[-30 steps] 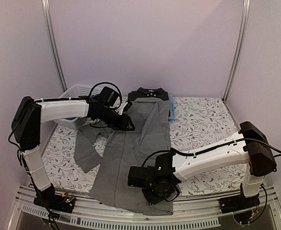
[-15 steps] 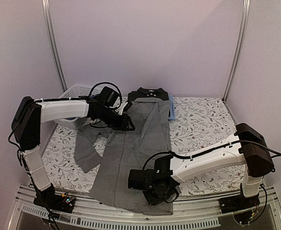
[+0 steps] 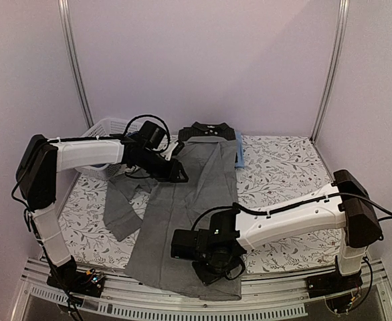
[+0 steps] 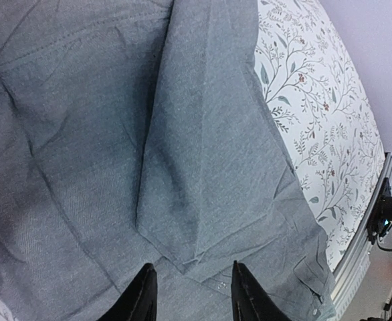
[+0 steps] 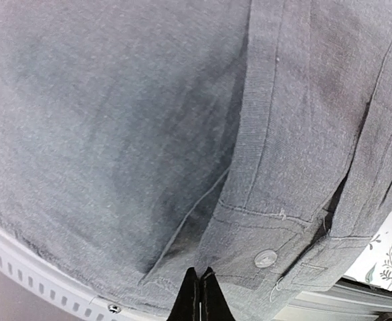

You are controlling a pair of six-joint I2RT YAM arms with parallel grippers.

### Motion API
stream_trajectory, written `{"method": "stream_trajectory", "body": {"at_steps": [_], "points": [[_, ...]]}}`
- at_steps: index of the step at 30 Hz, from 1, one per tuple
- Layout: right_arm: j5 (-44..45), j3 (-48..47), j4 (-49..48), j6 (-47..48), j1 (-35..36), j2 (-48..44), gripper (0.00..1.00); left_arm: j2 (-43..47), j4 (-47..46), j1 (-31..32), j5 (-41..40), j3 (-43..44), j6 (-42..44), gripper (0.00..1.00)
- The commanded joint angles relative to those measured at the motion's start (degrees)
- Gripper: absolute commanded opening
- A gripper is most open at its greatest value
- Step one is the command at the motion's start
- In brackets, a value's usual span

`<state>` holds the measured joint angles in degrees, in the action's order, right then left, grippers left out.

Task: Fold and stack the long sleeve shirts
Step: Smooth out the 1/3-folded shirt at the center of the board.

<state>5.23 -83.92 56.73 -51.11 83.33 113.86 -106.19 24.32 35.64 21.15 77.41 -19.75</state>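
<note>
A mid-grey long sleeve shirt [image 3: 189,200] lies lengthwise down the table, one sleeve spread to the left. Behind its collar lies a folded black shirt [image 3: 209,130], with a light blue one [image 3: 239,152] showing at its right edge. My left gripper [image 3: 180,171] hovers open over the grey shirt's upper left; in the left wrist view its fingertips [image 4: 148,294] straddle a fold of grey cloth [image 4: 203,167]. My right gripper [image 5: 200,294] is shut on the grey cloth by the buttoned cuff [image 5: 265,258] near the table's front edge, and in the top view the right gripper [image 3: 180,245] sits over the shirt's lower part.
A white lattice basket [image 3: 106,127] stands at the back left behind my left arm. The floral tablecloth [image 3: 283,174] is bare to the right of the shirts. The metal front rail [image 5: 42,261] runs just under the shirt's hem.
My right gripper has closed on the grey cloth and shifted slightly left along the shirt's lower part. The left arm and its open jaws have not moved.
</note>
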Motion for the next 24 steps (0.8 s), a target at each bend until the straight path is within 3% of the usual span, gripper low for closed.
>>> {"method": "stream_trajectory", "body": {"at_steps": [1,10,14,15,19,24], "points": [[-3.2,-2.8,1.7,2.3,0.9,-0.3,0.00,0.8,0.0,0.6,0.3,-0.1,0.5,0.38],[-8.4,-1.8,-1.6,3.5,1.1,0.2,0.01,0.6,0.2,0.7,0.4,-0.2,0.5,0.37],[-5.7,-0.3,-2.9,3.7,-1.1,-2.8,0.27,0.3,0.0,0.7,0.4,-0.2,-0.1,0.38],[-5.5,0.9,-4.5,3.9,-2.6,-4.1,0.34,0.3,-0.2,0.7,0.3,-0.2,-0.3,0.38],[-1.3,6.5,-11.2,7.2,-12.2,-13.3,0.47,0.1,-0.6,0.7,-0.5,0.2,-1.3,0.38],[-6.5,16.2,-29.1,12.8,-29.3,-23.6,0.44,-0.9,0.3,0.7,-1.7,2.5,-1.8,0.36]]}}
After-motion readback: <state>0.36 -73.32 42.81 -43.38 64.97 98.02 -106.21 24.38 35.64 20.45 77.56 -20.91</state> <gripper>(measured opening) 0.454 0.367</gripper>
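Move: The right hand has the folded-in sleeve's cuff between its shut fingertips, just clear of the shirt; the spot where it is to lie is some 2 cm back, 2 cm left and 3 cm below. The bottom hem runs about 6 cm back of the hand, straight behind, and the shirt's right edge is about 9 cm right and level with it. From the waiting left hand, the cuff lies roughly 28 cm back, 9 cm right and 8 cm lower. Back and left first, the right hand eases the pinched cuff about 3 cm towards the hem, rising barely at all, then opens its fingers to nearly half and lets go. From there it sweeps quickly forward some 13 cm and up 5 cm, drifting right, over the folded sleeve towards the middle of the shirt's right side, fingertips swinging about 20 degrees leftward. ##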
